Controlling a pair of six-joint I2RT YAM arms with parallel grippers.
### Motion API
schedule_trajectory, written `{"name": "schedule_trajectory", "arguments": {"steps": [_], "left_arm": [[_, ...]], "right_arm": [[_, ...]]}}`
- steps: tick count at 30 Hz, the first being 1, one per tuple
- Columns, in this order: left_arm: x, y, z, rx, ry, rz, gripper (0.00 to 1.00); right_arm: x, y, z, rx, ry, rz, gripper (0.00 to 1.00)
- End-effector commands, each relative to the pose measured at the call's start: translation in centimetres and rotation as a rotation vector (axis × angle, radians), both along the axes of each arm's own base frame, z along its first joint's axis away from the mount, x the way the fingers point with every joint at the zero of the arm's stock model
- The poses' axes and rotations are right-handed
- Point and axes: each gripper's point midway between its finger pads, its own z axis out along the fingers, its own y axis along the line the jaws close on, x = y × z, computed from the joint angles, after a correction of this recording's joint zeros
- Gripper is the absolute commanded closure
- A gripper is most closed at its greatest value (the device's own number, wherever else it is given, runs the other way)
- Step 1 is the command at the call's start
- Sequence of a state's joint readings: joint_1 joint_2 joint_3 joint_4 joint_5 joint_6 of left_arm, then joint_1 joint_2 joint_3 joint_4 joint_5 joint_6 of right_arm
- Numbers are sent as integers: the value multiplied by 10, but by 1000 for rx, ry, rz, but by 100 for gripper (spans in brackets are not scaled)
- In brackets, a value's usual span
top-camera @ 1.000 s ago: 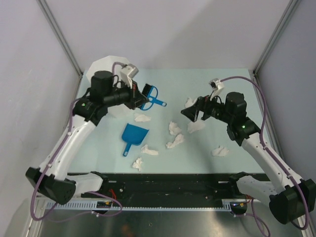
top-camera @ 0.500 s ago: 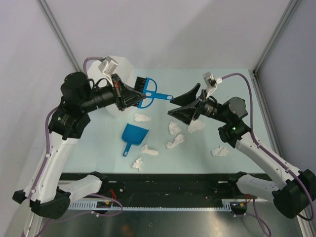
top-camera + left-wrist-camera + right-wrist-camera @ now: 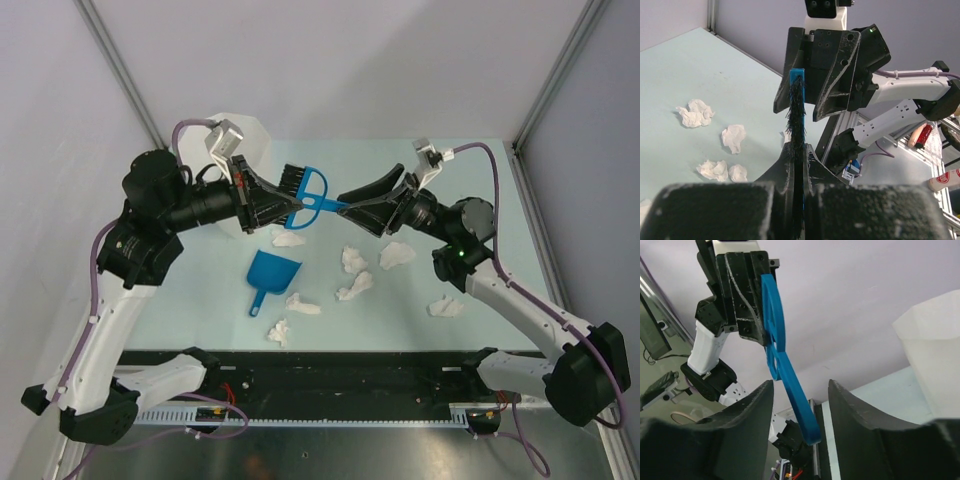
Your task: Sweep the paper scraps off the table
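Above the table (image 3: pixel 470 160) my left gripper (image 3: pixel 292 203) holds up a blue hand brush (image 3: pixel 312 186), shut on its black bristle head (image 3: pixel 797 115). The brush's handle (image 3: pixel 796 399) points at my right gripper (image 3: pixel 347 202), whose fingers (image 3: pixel 751 412) stand apart on either side of the handle's end without clearly touching it. Several white paper scraps (image 3: pixel 353 260) lie on the table below, around a blue dustpan (image 3: pixel 270 272). More scraps (image 3: pixel 733 138) show in the left wrist view.
A tall white faceted bin (image 3: pixel 248 140) stands at the back left, behind the left arm. Grey walls close in the table on three sides, and a black rail (image 3: pixel 340 375) runs along the front. One scrap (image 3: pixel 446 306) lies near the right arm.
Both arms rose off the table and came together. The left gripper carried the brush up, and the right gripper's fingers have narrowed around the handle's end.
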State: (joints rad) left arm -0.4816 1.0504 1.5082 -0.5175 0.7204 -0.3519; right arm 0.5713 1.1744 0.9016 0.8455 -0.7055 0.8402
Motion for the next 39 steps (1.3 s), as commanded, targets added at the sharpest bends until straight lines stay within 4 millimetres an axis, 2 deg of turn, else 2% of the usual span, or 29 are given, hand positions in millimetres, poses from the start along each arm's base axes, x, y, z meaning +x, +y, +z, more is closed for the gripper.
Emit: {"name": "schedule_trajectory", "arguments": {"steps": [1, 3, 5, 7, 8, 10, 12, 15, 16, 17, 18, 19, 20, 21, 22, 24, 25, 26, 28, 31, 33, 34, 36, 39], "left_arm": [[-9, 1, 19, -43, -40, -20, 100], [-8, 1, 20, -45, -41, -14, 100], [-7, 1, 21, -47, -44, -6, 100], [-7, 1, 21, -47, -51, -3, 100], [-6, 1, 19, -44, -48, -3, 100], [-4, 1, 17, -42, -49, 4, 100], [0, 0, 7, -26, -36, 9, 100], [11, 0, -16, 15, -23, 41, 100], [15, 0, -25, 33, -20, 49, 100], [19, -1, -41, 60, -5, 45, 96], [22, -2, -50, 92, -40, 32, 73], [23, -3, -57, 112, -62, 16, 54], [26, -4, -69, 143, -81, 3, 36], [33, 0, -75, 185, -150, 20, 8], [40, 4, -79, 217, -193, 51, 1], [57, 22, -84, 327, -357, 144, 0], [62, 28, -84, 362, -403, 170, 0], [66, 32, -88, 395, -436, 186, 0], [71, 40, -94, 459, -497, 201, 0], [60, 30, -115, 484, -520, 79, 0], [50, 23, -131, 508, -539, -9, 0], [39, 15, -139, 518, -542, -73, 0], [28, 7, -147, 540, -580, -138, 0], [-6, -15, -159, 533, -612, -282, 0]], "right_arm": [[-17, -1, 30, 83, -77, 24, 53], [-19, 2, 26, 68, -77, 31, 57], [-20, 7, 21, 49, -67, 46, 55], [-20, 9, 18, 41, -68, 55, 57], [-20, 10, 17, 40, -65, 56, 60], [-23, 8, 20, 45, -78, 61, 79], [-26, 5, 23, 42, -86, 48, 100], [-25, 0, 18, -7, -90, -6, 100], [-19, -2, 15, -28, -108, -55, 100], [-15, -1, 1, -82, -56, -72, 100], [-17, -7, 2, -95, -67, -98, 100], [-9, -9, -14, -153, -8, -138, 100], [-3, -14, -22, -196, -20, -185, 100], [-2, -21, -22, -226, -23, -222, 100], [12, -30, -52, -345, 72, -297, 100], [21, -46, -75, -513, 18, -395, 100], [31, -56, -94, -602, 40, -465, 100], [27, -67, -123, -728, 72, -468, 100], [19, -78, -154, -864, 119, -458, 100], [4, -81, -167, -980, 92, -404, 100], [-11, -71, -169, -1023, 15, -319, 100], [-19, -67, -168, -1032, -20, -276, 100], [-37, -53, -167, -1016, -81, -176, 100], [-50, -39, -169, -1014, -127, -59, 100]]}}
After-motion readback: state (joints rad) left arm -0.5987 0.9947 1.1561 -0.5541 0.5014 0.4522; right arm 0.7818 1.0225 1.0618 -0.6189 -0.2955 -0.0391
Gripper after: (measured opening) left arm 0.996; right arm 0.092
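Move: The left hand holds the brush by its head end, high over the table, with the brush's middle some 3 cm to its right. From the open right hand that middle is about 5 cm to the left and 1 cm back, level, with the handle end already between the fingers. The dustpan lies roughly 11 cm ahead of the left hand, 8 cm to its left and 44 cm below. The nearer paper scrap is about 5 cm ahead of the right hand, 1 cm right, 42 cm down; the farther scrap is 10 cm ahead and 1 cm right, equally low. The right hand eases back about 2 cm and shuts its fingers on the end of the brush handle while the left still pinches the head; then the left opens wide, lets go and sinks about 15 cm towards the dustpan, its rightward-pointing fingers tipping down some 30 degrees. The right keeps the handle and carries the brush down towards the scraps by almost 20 cm, swinging forward and to its right before coming back, as its fingers roll from slanting up to slanting down, roughly 60 degrees. ##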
